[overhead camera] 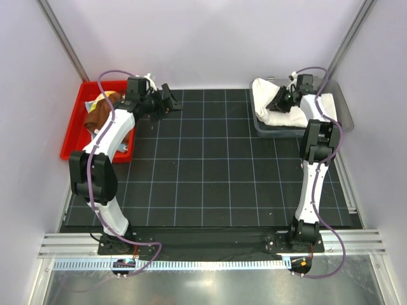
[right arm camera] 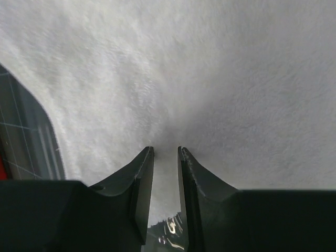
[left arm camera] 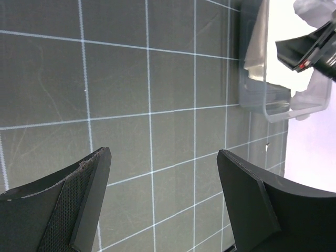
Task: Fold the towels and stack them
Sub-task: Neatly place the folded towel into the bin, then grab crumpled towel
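The large white towel point(overhead camera: 273, 115) lies bunched in the clear tray point(overhead camera: 344, 105) at the back right. My right gripper point(overhead camera: 280, 98) is down on it; in the right wrist view its jaws point(right arm camera: 165, 150) stand nearly together, pinching the white towel point(right arm camera: 210, 63). The rust-brown towel point(overhead camera: 98, 115) lies crumpled in the red bin point(overhead camera: 72, 130) at the back left, with a bit of the yellow towel point(overhead camera: 110, 96) behind it. The light blue towel is mostly hidden. My left gripper point(overhead camera: 167, 100) hovers open and empty over the black mat point(left arm camera: 163, 153), just right of the red bin.
The black gridded mat point(overhead camera: 203, 171) covers the table between the bin and the tray. The clear tray's corner point(left arm camera: 262, 100) and the white towel point(left arm camera: 311, 11) show in the left wrist view. Pale walls and metal posts close in the back and sides.
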Controlling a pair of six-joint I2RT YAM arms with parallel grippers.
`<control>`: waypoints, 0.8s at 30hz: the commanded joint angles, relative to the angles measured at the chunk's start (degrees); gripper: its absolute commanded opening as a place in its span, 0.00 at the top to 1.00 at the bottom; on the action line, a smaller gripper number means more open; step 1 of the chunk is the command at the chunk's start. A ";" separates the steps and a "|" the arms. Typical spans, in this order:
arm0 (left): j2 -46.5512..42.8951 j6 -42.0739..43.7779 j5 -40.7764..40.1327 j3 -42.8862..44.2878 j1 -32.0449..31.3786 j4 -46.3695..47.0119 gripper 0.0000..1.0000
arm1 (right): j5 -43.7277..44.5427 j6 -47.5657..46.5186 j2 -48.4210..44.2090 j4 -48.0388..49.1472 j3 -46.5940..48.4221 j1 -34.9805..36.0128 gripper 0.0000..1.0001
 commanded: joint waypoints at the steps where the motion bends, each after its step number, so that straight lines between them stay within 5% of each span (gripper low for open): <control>1: 0.29 2.06 -1.87 3.16 1.13 -0.82 0.14 | -2.65 -3.44 0.31 -5.68 2.18 0.41 0.67; 15: 2.21 13.57 -29.63 17.05 12.55 -16.73 0.12 | 2.01 -8.91 -4.34 -14.92 2.00 0.41 0.66; 21: 8.62 15.25 -37.56 19.78 17.39 -20.87 0.15 | 2.01 -2.75 -10.22 -6.14 2.61 1.11 0.49; 24: 11.18 18.05 -38.78 20.47 18.10 -19.47 0.18 | 3.05 -3.01 -14.44 -4.20 2.35 3.21 0.28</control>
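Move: The brown towel in the red bin lies about 28 cm to the left of my left hand, 6 cm ahead and some 15 cm lower. The yellow cloth is about 8 cm beyond that towel, and the light blue cloth some 14 cm nearer me than the towel. My right hand is just above the left part of the white towel, whose middle is about 11 cm right, 3 cm ahead and 4 cm lower. The clear bin's left wall stands 8 cm left of this hand, 3 cm ahead. I swing my open left hand about 26 cm left and a little forward, arching up some 5 cm and back down over the red bin towards the brown towel, turning it counter-clockwise while its left side rolls up. Meanwhile my right hand, fingers part-closed, goes back about 4 cm and down 3 cm over the white towel's left part, then lifts clear and spreads its fingers. ##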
